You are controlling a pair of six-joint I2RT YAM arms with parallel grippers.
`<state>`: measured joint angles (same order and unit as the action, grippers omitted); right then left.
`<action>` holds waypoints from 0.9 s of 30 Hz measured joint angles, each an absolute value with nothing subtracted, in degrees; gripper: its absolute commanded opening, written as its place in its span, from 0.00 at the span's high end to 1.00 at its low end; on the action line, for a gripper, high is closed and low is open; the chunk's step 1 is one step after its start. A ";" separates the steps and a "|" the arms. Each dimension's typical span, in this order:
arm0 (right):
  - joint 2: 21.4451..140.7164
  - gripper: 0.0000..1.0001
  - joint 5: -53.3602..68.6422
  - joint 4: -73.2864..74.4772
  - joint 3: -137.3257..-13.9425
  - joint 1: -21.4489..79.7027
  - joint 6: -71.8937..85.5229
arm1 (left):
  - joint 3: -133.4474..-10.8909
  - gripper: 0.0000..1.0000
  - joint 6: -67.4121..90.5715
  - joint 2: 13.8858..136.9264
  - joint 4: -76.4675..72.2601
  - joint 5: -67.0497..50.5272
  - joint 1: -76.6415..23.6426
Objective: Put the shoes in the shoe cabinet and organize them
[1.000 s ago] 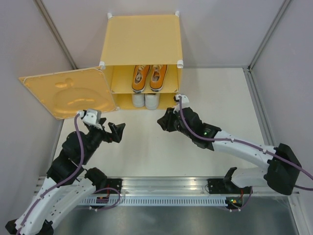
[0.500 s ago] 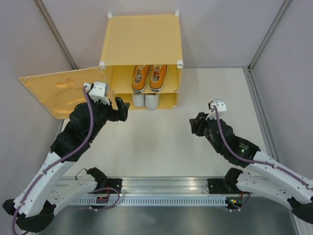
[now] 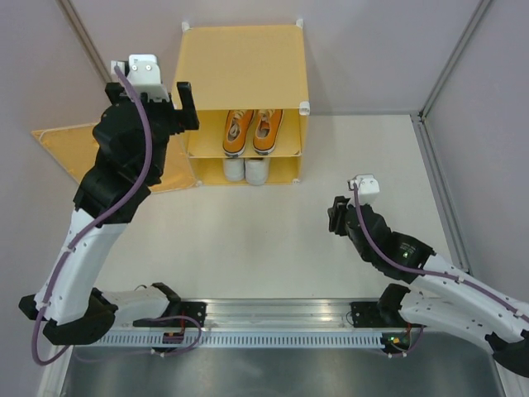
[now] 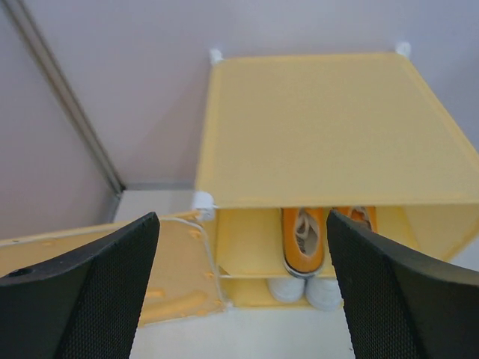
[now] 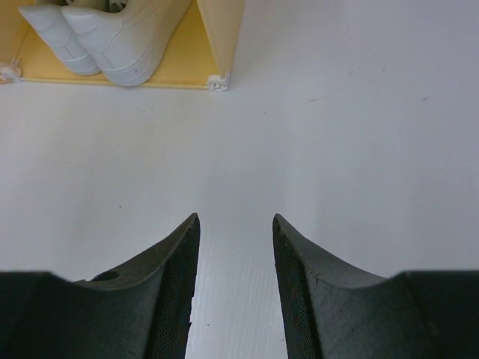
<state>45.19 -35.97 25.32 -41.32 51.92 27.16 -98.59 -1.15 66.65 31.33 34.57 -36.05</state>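
Observation:
The yellow shoe cabinet [image 3: 240, 66] stands at the back with its door [image 3: 62, 145] swung open to the left. An orange pair of shoes [image 3: 252, 131] sits on the inner shelf, and a white pair [image 3: 245, 169] sits below it, heels outward. My left gripper [image 3: 183, 112] hangs open and empty, high by the cabinet's upper left corner. In the left wrist view the left gripper [image 4: 241, 224] frames an orange shoe [image 4: 303, 239] and the white heels [image 4: 307, 290]. My right gripper [image 3: 335, 217] is open and empty over the table, right of the cabinet. The right wrist view shows the right gripper [image 5: 235, 218] and the white shoes [image 5: 112, 30].
My left arm [image 3: 124, 165] hides part of the open door. Grey walls with metal posts [image 3: 450, 66] close in the table on three sides. A metal rail [image 3: 273, 318] carrying both arm bases runs along the near edge. The cabinet's lower right corner [image 5: 218, 81] lies ahead of the right gripper.
My left arm rose from the table in front of the door up to the cabinet's upper left corner. My right arm drew back rightward from the cabinet, and its jaws widened.

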 measured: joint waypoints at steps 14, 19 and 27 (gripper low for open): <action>40.58 0.49 -37.15 26.57 -41.32 51.92 27.27 | -118.48 0.00 -1.85 80.88 42.33 39.55 -11.60; 42.52 0.49 -37.01 27.05 -41.39 51.92 27.18 | -118.50 0.01 4.43 84.05 46.59 29.08 0.69; 45.82 0.49 -34.24 26.76 -41.39 51.92 27.16 | -120.95 0.01 10.11 90.61 50.50 18.31 11.29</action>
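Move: The cabinet door stands swung open. Its free edge is about 32 cm to the left of the raised, empty left hand and 11 cm ahead, with its middle some 36 cm below; the door's hinge edge is about 17 cm ahead, 3 cm left. The left orange shoe on the shelf sits roughly 27 cm ahead and 11 cm right, some 33 cm down. From the right hand, the free edge is about 67 cm left, 18 cm ahead and 6 cm lower. The left arm sweeps high and fast to its left, some 23 cm in all and about 9 cm forward, from in front of the cabinet across above the open door towards its free edge, first rising a few centimetres and then sinking about 10 cm as it nears the door. Meanwhile the wrist turns some 30 degrees counter-clockwise and the fingers tip down nearly 20 degrees, staying wide open and still above the door with no contact to be seen. ##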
